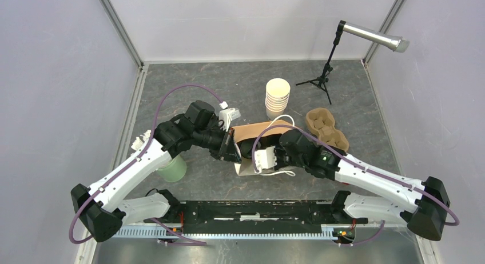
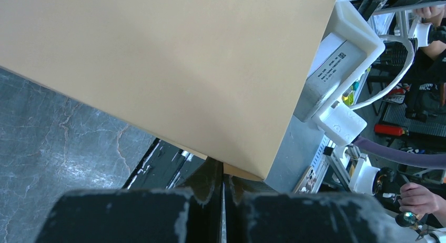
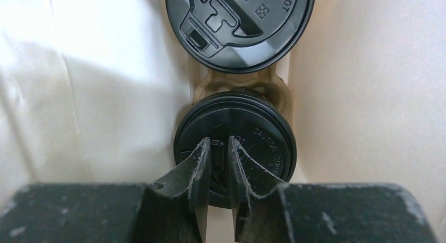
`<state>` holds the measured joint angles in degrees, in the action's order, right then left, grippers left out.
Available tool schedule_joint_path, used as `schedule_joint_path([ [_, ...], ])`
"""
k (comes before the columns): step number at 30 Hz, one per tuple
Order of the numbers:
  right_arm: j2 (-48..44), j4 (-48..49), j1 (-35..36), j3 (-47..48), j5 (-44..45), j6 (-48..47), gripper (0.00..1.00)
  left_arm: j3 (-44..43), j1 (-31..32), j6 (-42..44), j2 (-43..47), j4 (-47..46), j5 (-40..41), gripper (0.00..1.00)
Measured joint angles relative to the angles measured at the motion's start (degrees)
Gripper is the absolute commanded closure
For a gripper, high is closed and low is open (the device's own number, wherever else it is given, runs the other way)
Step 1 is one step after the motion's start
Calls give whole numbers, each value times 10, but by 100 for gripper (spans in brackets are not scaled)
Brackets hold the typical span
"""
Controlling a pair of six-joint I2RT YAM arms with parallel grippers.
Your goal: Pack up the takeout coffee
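Observation:
Two takeout coffee cups show as round black lids inside the brown paper bag [image 1: 258, 130], set in a brown pulp carrier [image 3: 239, 86]. The near lid [image 3: 263, 143] is right at my right gripper [image 3: 221, 147]. Its jaws stand close together, just over that near lid, holding nothing. In the top view the right fingers are hidden inside the bag. My left gripper [image 2: 223, 174] is shut on the edge of the bag [image 2: 173, 69], at the bag's left side [image 1: 230, 147].
A stack of lidless cream cups [image 1: 278, 97] stands behind the bag. A spare pulp carrier [image 1: 327, 128] lies to its right. A pale green cup [image 1: 173, 168] sits under the left arm. A tripod with a microphone [image 1: 326, 70] stands at the back right.

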<state>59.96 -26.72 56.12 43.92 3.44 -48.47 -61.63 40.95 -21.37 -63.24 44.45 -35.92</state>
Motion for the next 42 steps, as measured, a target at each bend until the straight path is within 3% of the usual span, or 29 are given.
schedule_joint_path([
  [17,0,-76,0,110,-22,7,75,-3,0,0,0,5,3,98],
  [28,3,-120,0,224,-84,65,74,-22,0,-3,0,16,2,98],
  [42,-16,-16,0,263,-131,161,72,-64,-21,-29,-25,39,-3,98],
])
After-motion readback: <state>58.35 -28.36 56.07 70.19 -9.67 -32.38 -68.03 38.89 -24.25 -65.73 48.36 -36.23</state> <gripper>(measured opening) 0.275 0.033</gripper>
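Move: The right hand's slightly open fingers are down inside the bag, right over the lid of the right cup, about 2 cm below and 1 cm ahead. The left cup's lid lies some 10 cm left of the hand at that same depth. The bag's far handle rises some 8 cm ahead and 9 cm above. From the left hand, which already pinches the bag's left edge, the right cup's lid is about 15 cm right, 5 cm ahead and 10 cm down. Straight up and increasingly to the left, the right hand leaves the right cup's lid and climbs out of the bag's mouth, about 20 cm up and 6 cm left, its fingers tilting up by some 30 degrees with the same small gap. The left hand keeps its pinch on the bag's left edge and, late on, raises it about 2 cm, drifting slightly forward. ##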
